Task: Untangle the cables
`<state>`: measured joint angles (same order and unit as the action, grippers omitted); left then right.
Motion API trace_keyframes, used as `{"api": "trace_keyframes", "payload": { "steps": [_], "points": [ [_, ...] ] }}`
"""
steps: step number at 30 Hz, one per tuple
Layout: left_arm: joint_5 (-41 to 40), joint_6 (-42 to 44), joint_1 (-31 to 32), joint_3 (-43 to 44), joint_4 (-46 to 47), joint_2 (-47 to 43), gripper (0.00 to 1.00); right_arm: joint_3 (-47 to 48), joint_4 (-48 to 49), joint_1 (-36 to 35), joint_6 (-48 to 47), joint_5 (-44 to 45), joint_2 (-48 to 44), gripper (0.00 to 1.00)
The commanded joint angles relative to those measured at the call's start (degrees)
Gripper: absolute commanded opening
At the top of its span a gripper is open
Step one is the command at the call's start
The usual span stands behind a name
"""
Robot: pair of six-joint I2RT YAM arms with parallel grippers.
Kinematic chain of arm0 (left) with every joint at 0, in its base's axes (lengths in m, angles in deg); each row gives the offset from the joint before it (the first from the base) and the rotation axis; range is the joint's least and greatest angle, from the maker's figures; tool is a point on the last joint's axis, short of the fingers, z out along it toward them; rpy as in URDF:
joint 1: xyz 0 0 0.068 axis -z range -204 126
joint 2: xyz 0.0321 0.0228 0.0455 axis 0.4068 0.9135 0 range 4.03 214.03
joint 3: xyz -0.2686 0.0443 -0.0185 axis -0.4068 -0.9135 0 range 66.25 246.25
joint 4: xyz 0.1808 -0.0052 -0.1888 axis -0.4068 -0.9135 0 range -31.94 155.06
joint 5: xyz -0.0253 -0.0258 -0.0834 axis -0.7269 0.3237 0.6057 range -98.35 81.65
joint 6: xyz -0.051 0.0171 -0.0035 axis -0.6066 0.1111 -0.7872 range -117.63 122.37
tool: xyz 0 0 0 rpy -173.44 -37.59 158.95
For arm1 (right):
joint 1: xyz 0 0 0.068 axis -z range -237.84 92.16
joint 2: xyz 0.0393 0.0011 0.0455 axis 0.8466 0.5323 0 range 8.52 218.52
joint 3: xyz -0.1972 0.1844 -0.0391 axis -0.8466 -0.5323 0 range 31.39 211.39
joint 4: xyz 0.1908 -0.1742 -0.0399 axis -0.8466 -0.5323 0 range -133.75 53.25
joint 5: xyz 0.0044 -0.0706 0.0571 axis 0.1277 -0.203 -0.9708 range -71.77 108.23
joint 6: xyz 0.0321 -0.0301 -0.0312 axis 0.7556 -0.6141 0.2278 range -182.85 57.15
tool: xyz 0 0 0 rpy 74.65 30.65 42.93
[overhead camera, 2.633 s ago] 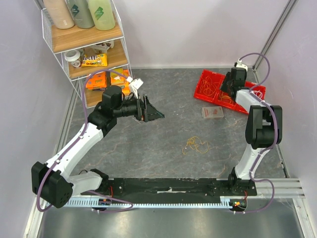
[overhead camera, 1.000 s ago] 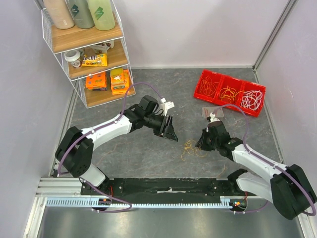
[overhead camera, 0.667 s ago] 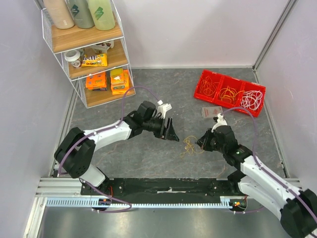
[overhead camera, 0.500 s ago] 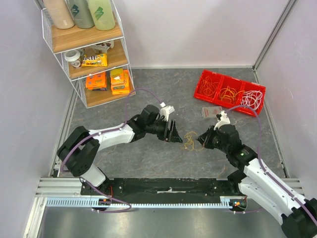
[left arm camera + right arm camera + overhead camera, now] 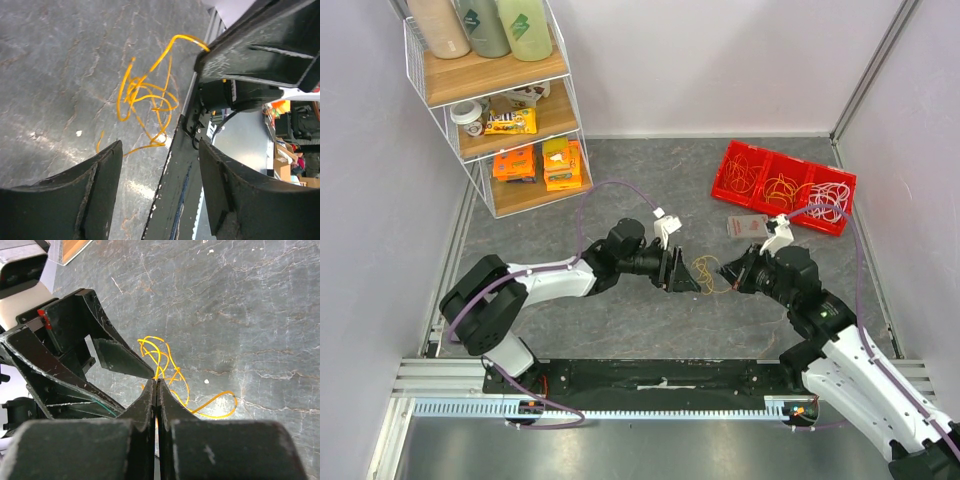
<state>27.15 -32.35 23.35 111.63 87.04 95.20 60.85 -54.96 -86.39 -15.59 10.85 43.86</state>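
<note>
The cables [image 5: 707,272] are a small tangle of thin orange and yellow wire, hanging between my two grippers just above the grey floor. My right gripper [image 5: 728,270] is shut on one strand. In the right wrist view that strand comes out of the shut tips [image 5: 157,383], and the loops [image 5: 169,363] hang beyond them. My left gripper [image 5: 680,277] stands open just left of the tangle. In the left wrist view the cables [image 5: 145,97] lie ahead of the open fingers [image 5: 97,197], with nothing between them. One strand runs up to the right gripper's finger [image 5: 260,50].
A red tray [image 5: 840,225] with three compartments of more wires sits at the back right. A small packet [image 5: 748,227] lies just in front of it. A wire shelf [image 5: 500,100] with bottles and snacks stands at the back left.
The right gripper took hold of the tangle and raised it off the floor. The left arm reached right until its open jaws faced the tangle.
</note>
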Motion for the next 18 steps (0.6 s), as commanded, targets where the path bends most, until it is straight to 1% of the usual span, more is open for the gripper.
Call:
{"api": "trace_keyframes", "payload": {
  "steps": [1,4,8,9,12,15,16,18],
  "points": [
    [4.56,-1.49,1.25,0.93,5.35,-0.48,0.67,2.19,-0.68,-0.18,1.69,-1.94,-0.88,0.0],
    [6.76,-4.03,2.39,-0.12,8.51,1.11,0.67,2.89,-0.77,-0.18,2.3,-1.94,-1.67,0.0],
    [7.21,-6.06,4.67,-1.96,13.09,2.16,0.67,4.73,-0.85,-0.18,2.92,-2.64,-2.28,0.0],
    [6.95,-6.15,5.11,-2.05,13.27,2.25,0.64,5.09,-1.03,-0.18,3.01,-2.9,-2.28,0.0],
    [6.33,-5.97,5.56,-2.14,12.92,1.73,0.45,6.4,-1.99,-0.18,3.1,-3.08,-3.07,0.0],
    [5.54,-5.62,5.56,-3.46,11.51,-0.03,0.35,8.07,-4.01,-0.18,2.4,-0.81,-4.3,0.0],
    [5.45,-5.62,5.64,-4.33,11.25,-0.73,0.27,8.69,-5.06,-0.1,2.13,-0.01,-4.65,0.0],
    [4.66,-5.71,5.65,-6.18,10.9,-3.27,0.02,9.57,-6.04,-0.18,1.95,0.78,-5.27,0.0]
  ]
}}
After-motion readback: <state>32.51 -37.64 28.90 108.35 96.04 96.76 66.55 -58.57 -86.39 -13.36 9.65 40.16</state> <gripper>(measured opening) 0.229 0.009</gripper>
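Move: The left hand's aim is the yellow cable, its loose tangle hanging from the right fingers: about 4 cm to that hand's right, 2 cm ahead and 4 cm below. From the right hand the tangle lies some 8 cm below, about 2 cm left and 1 cm ahead. The clear packet lies roughly 18 cm ahead and 15 cm right of the left hand, 12 cm down; the red tray's middle is some 28 cm ahead and 23 cm right of it. The left hand, fingers pointing to the right, draws back about 5 cm and edges a couple of centimetres right beside the hanging yellow cable, turning some 10 degrees clockwise, then in the second half closes its well-open fingers to pinch the low strand trailing from the tangle. The right hand keeps its shut grip on the cable's upper part, nearly still at first, then lifts about 5 cm straight up with the fingers tipping slightly upwards. ##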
